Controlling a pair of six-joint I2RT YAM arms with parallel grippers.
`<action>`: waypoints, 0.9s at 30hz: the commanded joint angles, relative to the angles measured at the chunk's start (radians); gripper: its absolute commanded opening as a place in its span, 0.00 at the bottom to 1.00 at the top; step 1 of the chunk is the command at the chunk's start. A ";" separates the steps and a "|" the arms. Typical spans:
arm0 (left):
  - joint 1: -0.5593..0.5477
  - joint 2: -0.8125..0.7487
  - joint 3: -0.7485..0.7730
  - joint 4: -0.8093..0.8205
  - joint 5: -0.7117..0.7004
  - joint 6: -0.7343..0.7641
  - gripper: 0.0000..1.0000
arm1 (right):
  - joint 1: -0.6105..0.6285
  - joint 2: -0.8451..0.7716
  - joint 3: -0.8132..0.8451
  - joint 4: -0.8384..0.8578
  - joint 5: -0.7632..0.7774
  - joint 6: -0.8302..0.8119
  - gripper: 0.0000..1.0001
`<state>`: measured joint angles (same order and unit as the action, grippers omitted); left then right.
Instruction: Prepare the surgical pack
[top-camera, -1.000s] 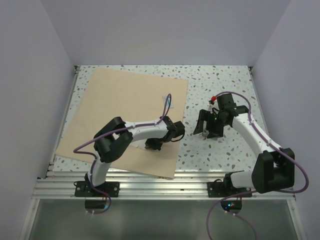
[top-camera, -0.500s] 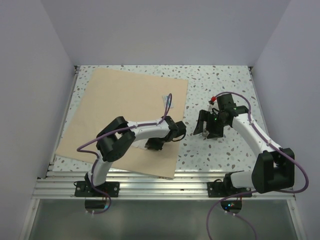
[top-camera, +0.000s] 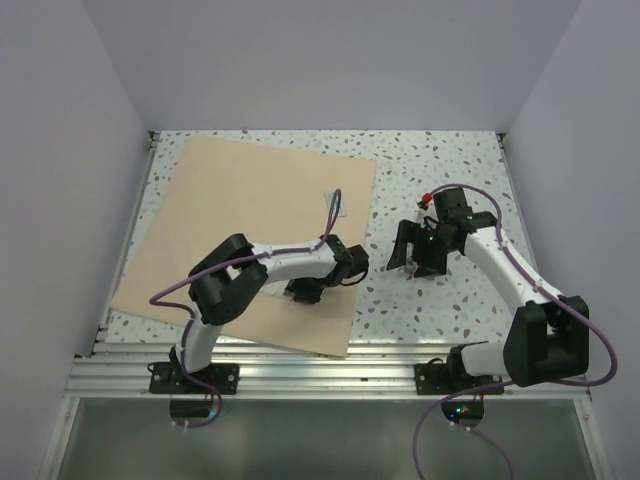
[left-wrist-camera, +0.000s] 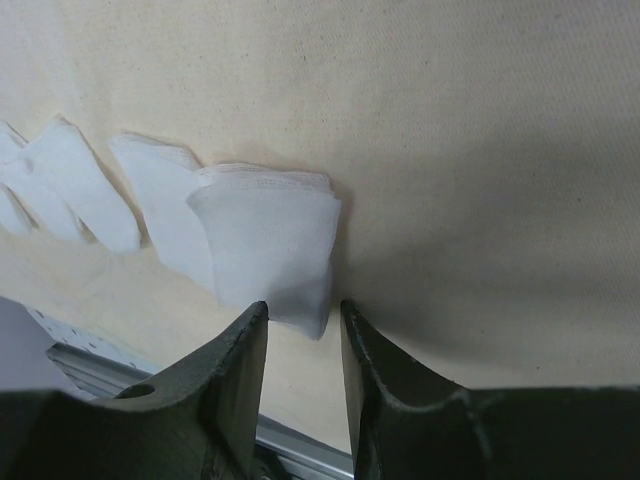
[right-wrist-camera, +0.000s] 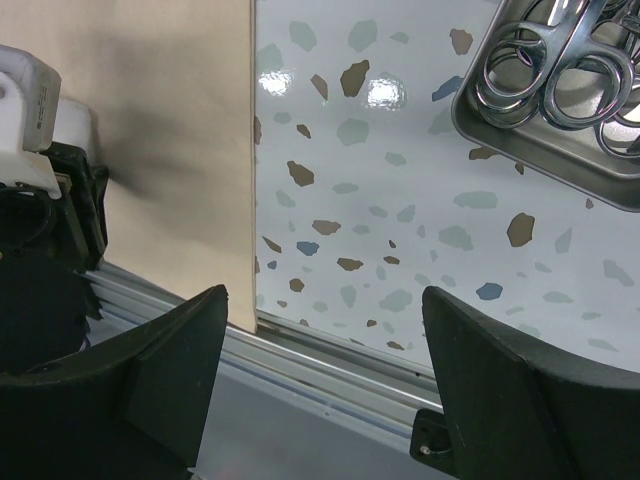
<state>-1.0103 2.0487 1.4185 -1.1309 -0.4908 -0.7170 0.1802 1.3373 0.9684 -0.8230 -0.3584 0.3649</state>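
Observation:
The tan wrap sheet (top-camera: 250, 220) lies flat on the left of the table. My left gripper (top-camera: 303, 291) is low over its near right part. In the left wrist view its jaws (left-wrist-camera: 298, 312) stand a narrow gap apart at the near corner of a folded white gauze square (left-wrist-camera: 268, 245). More gauze squares (left-wrist-camera: 75, 180) lie in a row to its left. My right gripper (top-camera: 413, 262) is wide open and empty (right-wrist-camera: 325, 345) over the speckled table. The steel tray (right-wrist-camera: 540, 125) with steel scissors (right-wrist-camera: 550, 65) shows at the top right of the right wrist view.
The sheet's right edge (right-wrist-camera: 250, 180) and the aluminium rail (right-wrist-camera: 330, 350) at the table's near edge run below the right gripper. My left arm's wrist (right-wrist-camera: 40, 200) is close on the right gripper's left. A small white piece (top-camera: 335, 200) lies on the sheet farther back.
My left wrist shifted slightly right and then back over the sheet. The right arm has not moved.

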 joint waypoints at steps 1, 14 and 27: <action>-0.004 -0.027 -0.035 0.031 -0.015 -0.013 0.39 | -0.004 0.006 -0.003 0.016 -0.025 -0.014 0.83; -0.004 -0.082 -0.079 0.092 -0.061 -0.001 0.32 | -0.005 0.008 0.006 0.010 -0.028 -0.014 0.83; -0.001 -0.088 0.016 0.016 -0.117 0.028 0.00 | -0.004 0.010 0.010 0.008 -0.033 -0.015 0.84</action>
<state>-1.0111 2.0022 1.3727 -1.0901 -0.5594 -0.7017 0.1802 1.3437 0.9680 -0.8227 -0.3603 0.3645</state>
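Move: The left hand hangs just above the near corner of the rightmost gauze square, part-open fingertips either side of that corner; the square's middle is about 2 cm ahead, 2 cm left and 1 cm below. Next gauze square overlaps it, some 3 cm ahead and 6 cm left of the hand; the third gauze square is about 4 cm ahead and 10 cm left. From the idle right hand the rightmost square lies roughly 24 cm left, 3 cm back and 9 cm down. Leftward first, barely 1 cm and level, the left hand slides in over the near corner of the rightmost gauze square. Its fingers then close from under half open to shut, pinching that corner, while the hand eases about 1 cm forward and finally starts to rise by half a centimetre or so. ##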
